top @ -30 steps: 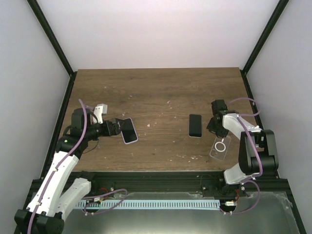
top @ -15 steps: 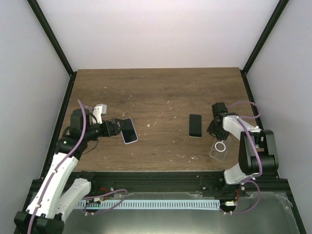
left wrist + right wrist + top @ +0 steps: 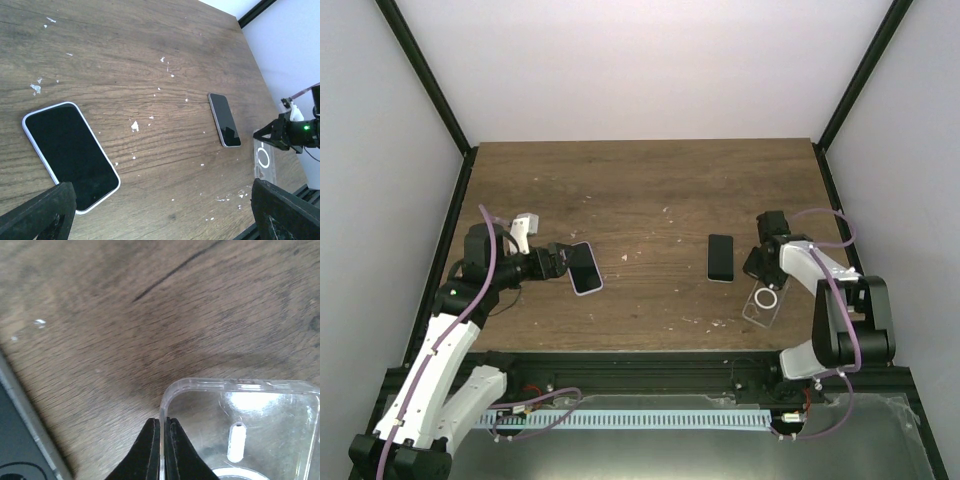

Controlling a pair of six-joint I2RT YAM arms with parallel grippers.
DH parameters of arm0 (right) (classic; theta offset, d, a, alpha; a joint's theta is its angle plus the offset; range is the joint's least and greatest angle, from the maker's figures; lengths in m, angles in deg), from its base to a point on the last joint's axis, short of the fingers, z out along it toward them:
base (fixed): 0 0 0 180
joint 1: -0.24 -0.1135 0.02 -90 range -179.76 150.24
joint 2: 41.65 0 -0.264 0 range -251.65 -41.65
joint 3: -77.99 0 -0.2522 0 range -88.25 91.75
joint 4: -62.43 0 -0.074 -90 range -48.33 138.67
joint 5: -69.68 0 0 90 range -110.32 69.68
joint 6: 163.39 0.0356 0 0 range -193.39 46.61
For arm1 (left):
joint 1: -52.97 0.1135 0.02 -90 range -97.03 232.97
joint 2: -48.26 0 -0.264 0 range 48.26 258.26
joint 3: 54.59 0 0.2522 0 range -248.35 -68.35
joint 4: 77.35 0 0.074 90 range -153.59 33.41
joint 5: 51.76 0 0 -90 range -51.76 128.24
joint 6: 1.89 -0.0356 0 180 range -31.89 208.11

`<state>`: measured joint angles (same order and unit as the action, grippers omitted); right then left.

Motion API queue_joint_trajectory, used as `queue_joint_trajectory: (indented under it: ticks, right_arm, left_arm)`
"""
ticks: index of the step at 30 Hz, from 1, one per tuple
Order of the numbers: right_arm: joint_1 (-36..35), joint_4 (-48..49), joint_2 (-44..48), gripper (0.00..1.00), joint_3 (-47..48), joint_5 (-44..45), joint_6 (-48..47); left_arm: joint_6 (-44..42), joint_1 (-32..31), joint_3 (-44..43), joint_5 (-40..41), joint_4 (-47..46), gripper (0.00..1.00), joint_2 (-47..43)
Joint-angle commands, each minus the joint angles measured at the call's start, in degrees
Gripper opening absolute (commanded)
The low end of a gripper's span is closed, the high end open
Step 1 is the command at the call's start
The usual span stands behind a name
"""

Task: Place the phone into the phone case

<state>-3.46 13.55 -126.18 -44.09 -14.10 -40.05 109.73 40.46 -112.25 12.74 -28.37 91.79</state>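
A small dark phone (image 3: 720,257) lies screen up right of the table's middle; it also shows in the left wrist view (image 3: 224,119). A larger black phone with a white rim (image 3: 585,268) lies at the left, just under my left gripper (image 3: 552,262), which is open and empty; that phone shows in the left wrist view (image 3: 70,155). A clear phone case (image 3: 765,302) with a white ring lies near the front right edge. My right gripper (image 3: 757,262) is shut on the case's side wall near a corner (image 3: 200,385), fingers (image 3: 150,445) pinching the rim.
The wooden table (image 3: 650,190) carries small white flecks. Its front edge runs just beyond the case (image 3: 264,159). Black frame posts stand at the back corners, with white walls around.
My right gripper has shifted a little, and the clear case has moved slightly left with it. The left arm and both phones have not moved.
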Motion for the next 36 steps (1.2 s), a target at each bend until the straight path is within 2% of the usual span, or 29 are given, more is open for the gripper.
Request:
queue_joint_trajectory:
  ticks: [1,5,10,21,28,33,36]
  right_arm:
    - [-0.4,-1.7,5.6,0.01,1.6,-2.4,-1.5]
    - [-5.4,-1.1,9.4,0.01,3.8,-7.4,-1.4]
    - [-14.1,2.4,8.9,0.01,5.7,-12.9,1.2]
    - [-29.6,7.4,-6.2,0.01,14.9,-13.1,2.9]
    - [-35.4,9.3,-13.9,0.01,18.9,-13.7,0.9]
    - [-36.3,9.9,-15.9,0.01,18.7,-14.1,1.1]
    - [-36.3,8.8,-15.7,0.06,19.0,-12.7,1.0]
  left_arm:
    - [-0.8,0.0,0.2,0.7,-0.5,0.97,-0.2]
    - [-0.7,0.0,0.0,1.0,-0.4,0.97,-0.1]
    - [-0.6,0.0,0.2,1.3,-0.4,0.97,0.1]
    - [-0.6,0.0,0.1,2.1,-0.2,0.97,0.7]
    - [-0.6,0.0,0.1,2.7,-0.2,0.97,0.7]
    - [-0.6,0.0,0.0,2.7,-0.1,0.97,0.9]
    - [-0.6,0.0,0.0,2.7,-0.1,0.97,0.9]
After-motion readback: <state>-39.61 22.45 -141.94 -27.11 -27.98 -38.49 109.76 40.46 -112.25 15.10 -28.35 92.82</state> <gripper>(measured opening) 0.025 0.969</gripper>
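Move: The right hand has already pinched the left rim of the clear phone case near its far corner, only a little above the table. The bare spot the case is taken to, in front of the table's middle, lies about 24 cm left and 5 cm back. The uncased black phone is some 11 cm left and 6 cm ahead of this hand; the phone in the lavender case is about 50 cm left and 3 cm ahead. From the left hand that spot is roughly 26 cm right, level with it, 21 cm below. Keeping its pinch on the clear case's rim, the right hand lifts about 7 cm and swings the case some 27 cm to the left in a low arc, past the near side of the black phone and towards the phone in the lavender case. Over the second half it sinks again to just under 2 cm above its starting height, while the wrist turns about 40 degrees counter-clockwise to bring the case round and the fingers stay shut. ##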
